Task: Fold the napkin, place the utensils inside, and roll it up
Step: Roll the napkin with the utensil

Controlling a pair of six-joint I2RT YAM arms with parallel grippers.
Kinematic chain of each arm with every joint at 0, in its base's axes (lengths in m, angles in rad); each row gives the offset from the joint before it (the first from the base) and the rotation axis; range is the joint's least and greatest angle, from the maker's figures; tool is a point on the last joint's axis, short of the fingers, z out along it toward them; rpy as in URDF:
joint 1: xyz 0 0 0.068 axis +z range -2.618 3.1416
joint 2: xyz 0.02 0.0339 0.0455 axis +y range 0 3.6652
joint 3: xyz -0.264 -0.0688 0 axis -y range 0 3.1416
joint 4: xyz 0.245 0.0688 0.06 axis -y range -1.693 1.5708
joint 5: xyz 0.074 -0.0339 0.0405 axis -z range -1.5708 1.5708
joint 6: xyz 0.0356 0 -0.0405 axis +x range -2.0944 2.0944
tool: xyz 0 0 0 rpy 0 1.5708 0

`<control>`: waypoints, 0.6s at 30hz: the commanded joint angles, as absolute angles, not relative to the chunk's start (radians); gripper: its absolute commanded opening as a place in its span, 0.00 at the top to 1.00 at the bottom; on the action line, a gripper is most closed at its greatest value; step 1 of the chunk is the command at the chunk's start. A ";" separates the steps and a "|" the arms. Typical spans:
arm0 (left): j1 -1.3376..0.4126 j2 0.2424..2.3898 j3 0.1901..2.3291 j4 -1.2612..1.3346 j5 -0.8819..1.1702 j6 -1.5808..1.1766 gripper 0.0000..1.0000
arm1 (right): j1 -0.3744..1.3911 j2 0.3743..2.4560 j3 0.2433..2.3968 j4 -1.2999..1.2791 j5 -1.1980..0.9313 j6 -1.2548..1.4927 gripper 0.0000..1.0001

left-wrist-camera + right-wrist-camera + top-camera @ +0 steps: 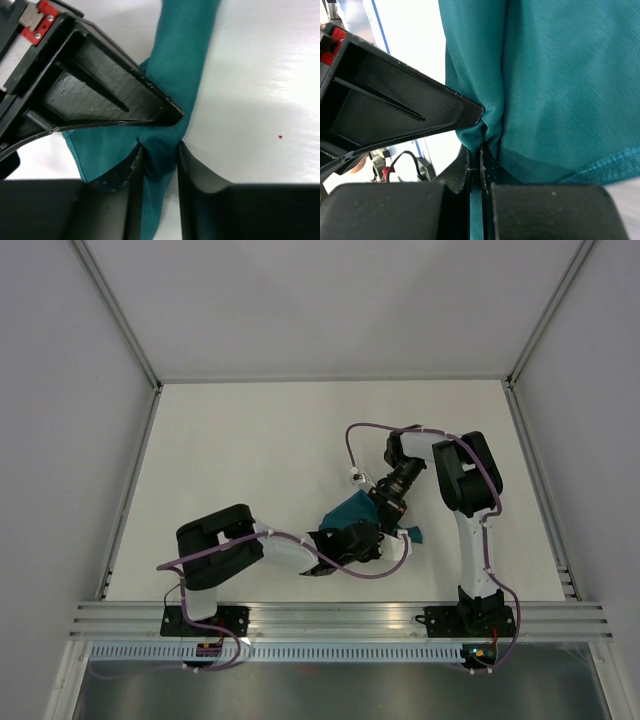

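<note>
The teal napkin (pixel 347 510) lies bunched in the middle of the white table, one corner (pixel 412 535) sticking out to the right. My right gripper (pixel 383 508) comes from behind and is shut on a thin edge of the napkin (pixel 560 75), with the cloth pinched flat between its pads (pixel 481 147). My left gripper (pixel 368 538) meets it from the left. Its jaws (pixel 160 147) stand partly apart around a gathered fold of the napkin (pixel 185 50), and bare table shows beside the right finger (pixel 192 170). The utensils are out of view.
The two grippers are almost touching: the right one's finger (pixel 100 95) fills the upper left of the left wrist view. White walls surround the table (pixel 250 440), and an aluminium rail (pixel 330 618) runs along the near edge. Purple cables loop off both arms.
</note>
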State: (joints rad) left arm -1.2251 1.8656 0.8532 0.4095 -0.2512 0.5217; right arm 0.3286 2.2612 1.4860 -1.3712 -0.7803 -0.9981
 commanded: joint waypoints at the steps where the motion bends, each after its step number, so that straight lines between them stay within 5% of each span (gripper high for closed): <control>1: -1.213 1.907 0.899 0.269 -0.123 0.482 0.74 | 0.324 2.319 1.482 -1.198 -0.623 -1.058 1.00; 6: -1.186 1.921 0.957 0.167 -0.005 0.437 0.96 | 0.321 2.312 1.480 -1.192 -0.626 -1.052 0.94; 11: -1.137 1.933 1.012 0.040 0.150 0.365 0.98 | 0.307 2.235 1.436 -1.106 -0.629 -1.008 0.49; 13: -1.118 1.939 1.029 0.014 0.224 0.342 0.98 | 0.304 2.171 1.417 -1.079 -0.630 -0.980 0.39; 18: -1.063 1.959 1.083 -0.092 0.355 0.293 0.98 | 0.284 2.027 1.362 -0.916 -0.603 -0.839 0.30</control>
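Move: Both hands already pinch the napkin roll, which lies nearly left to right. Its middle is about 2 cm left of the left hand and level with it in height; from the right hand it is roughly 5 cm to the left and 1 cm back. The loose napkin flap lies some 4 cm ahead and 7 cm left of the left hand; the roll's right end is around 7 cm right of that hand and 2 cm back. The right fingers let go of the napkin roll, opening from shut to about two-thirds wide; the hand eases about 1 cm right, lifts roughly 1.5 cm, then starts forward. Meanwhile the left hand keeps its pinch on the roll, tips down some 20 degrees and shifts about 1.5 cm right. ##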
